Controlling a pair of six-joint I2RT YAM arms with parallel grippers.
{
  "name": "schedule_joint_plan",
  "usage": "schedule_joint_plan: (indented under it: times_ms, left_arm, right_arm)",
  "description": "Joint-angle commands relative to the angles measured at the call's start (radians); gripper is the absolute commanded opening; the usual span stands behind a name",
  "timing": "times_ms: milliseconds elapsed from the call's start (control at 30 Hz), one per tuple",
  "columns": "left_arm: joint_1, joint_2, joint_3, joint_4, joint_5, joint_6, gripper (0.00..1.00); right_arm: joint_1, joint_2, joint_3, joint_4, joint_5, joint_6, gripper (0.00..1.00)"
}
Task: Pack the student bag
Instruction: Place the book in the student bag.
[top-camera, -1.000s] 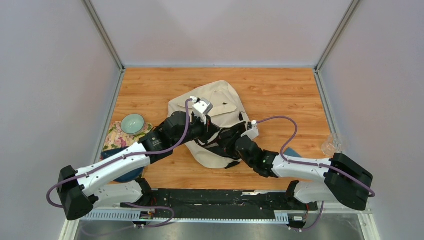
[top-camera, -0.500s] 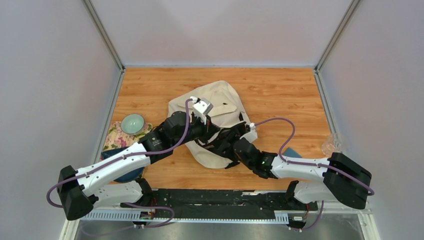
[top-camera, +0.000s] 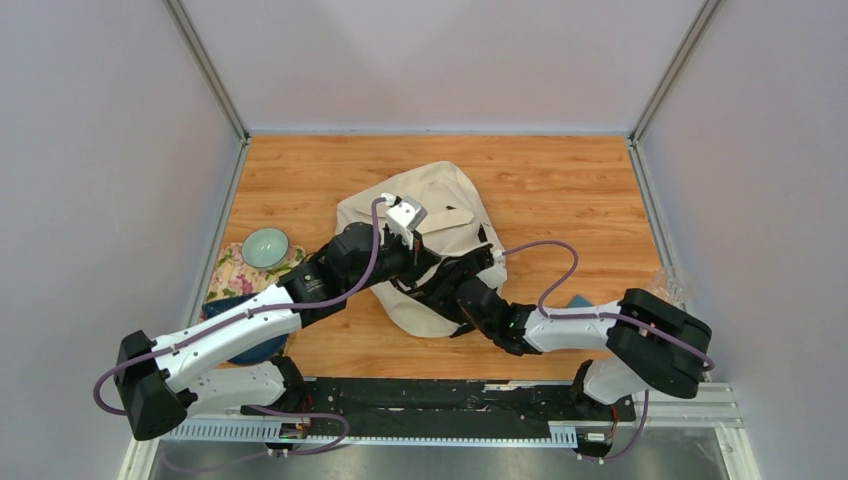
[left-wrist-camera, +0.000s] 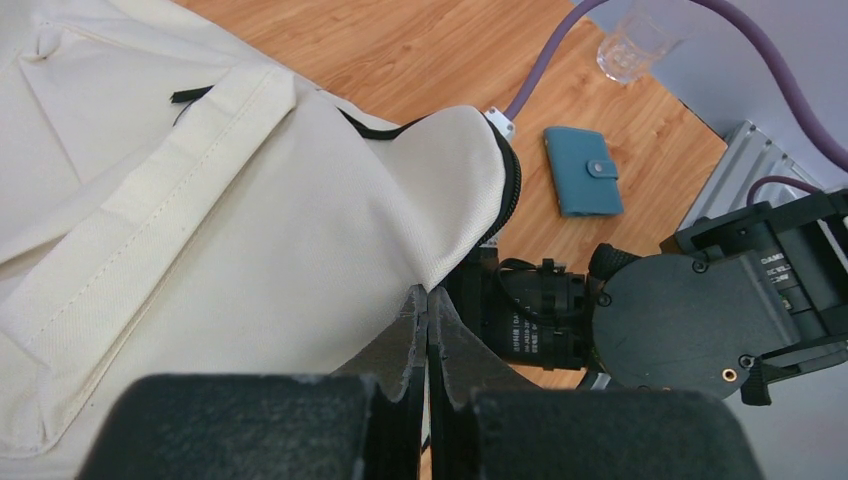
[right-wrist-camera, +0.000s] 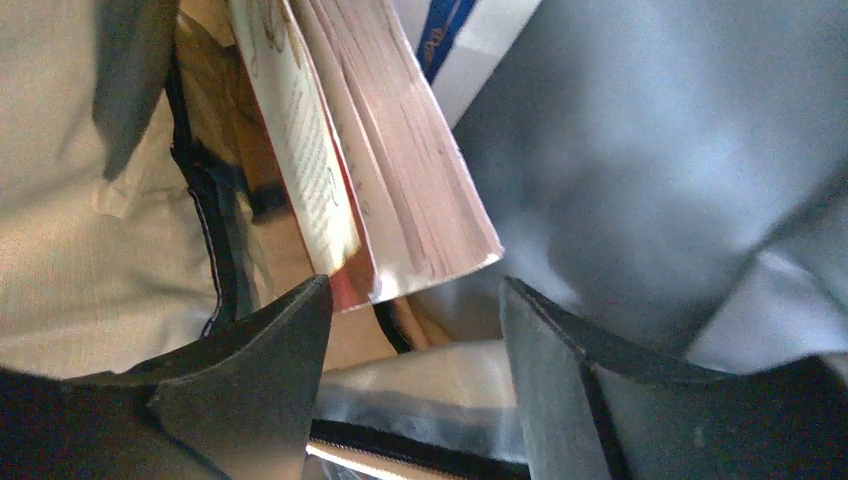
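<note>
The student bag (top-camera: 445, 195), cream fabric with black straps, lies mid-table with its mouth toward the arms. My left gripper (top-camera: 428, 266) is shut on the rim of that mouth; in the left wrist view its fingertips (left-wrist-camera: 428, 300) pinch the cream flap (left-wrist-camera: 300, 200) and hold it up. My right gripper (top-camera: 458, 288) reaches into the opening. Seen from the right wrist, its jaws (right-wrist-camera: 412, 290) stand open inside the bag, just below a book (right-wrist-camera: 400, 170) with pinkish page edges that leans against the grey lining (right-wrist-camera: 650, 170). Nothing sits between the fingers.
A teal bowl (top-camera: 265, 246) rests on a floral cloth (top-camera: 230, 272) at the left edge. A blue wallet (left-wrist-camera: 583, 170) lies on the wood right of the bag, and a clear glass (left-wrist-camera: 630, 45) stands by the right wall. My right arm's black wrist (left-wrist-camera: 690, 320) crowds the bag's mouth.
The right gripper has opened and let go of the book inside the bag, and the right arm has pushed further left into the opening. The left gripper has stayed put.
</note>
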Motion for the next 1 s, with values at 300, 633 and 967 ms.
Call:
schedule_joint_plan:
  times_ms: [300, 633, 967]
  left_arm:
    - [-0.007, -0.024, 0.021, 0.069, 0.024, -0.005, 0.00]
    - [-0.008, -0.019, 0.023, 0.073, 0.029, -0.011, 0.00]
    - [-0.007, -0.035, 0.024, 0.057, 0.018, -0.011, 0.00]
  right_arm:
    - [-0.080, 0.046, -0.024, 0.353, 0.115, 0.045, 0.00]
    - [-0.198, 0.083, 0.082, 0.294, 0.106, -0.004, 0.00]
    - [-0.198, 0.224, 0.131, 0.420, 0.124, 0.067, 0.00]
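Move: The red book already lies in the bag, its near corner just ahead of the right hand's open fingertips and its middle roughly 10 cm ahead, about 2 cm lower. The blue book is beneath and a little beyond it, about 12 cm ahead, 2 cm right and 5 cm down. The bag's lifted mouth edge is some 15 cm above, 3 cm ahead and 2 cm left. From the left hand, the red book lies about 7 cm ahead, 4 cm right and 18 cm below. Left fingers keep pinching the bag's mouth edge, holding it up, while the right hand, inside the mouth, shuts its wide-open fingers with nothing between them. It drives forward about 11 cm along the books beneath the bag's zipped rim, rising nearly 5 cm before dipping slightly at the end, and turns some 15 degrees clockwise; contact with the red book can't be seen. ##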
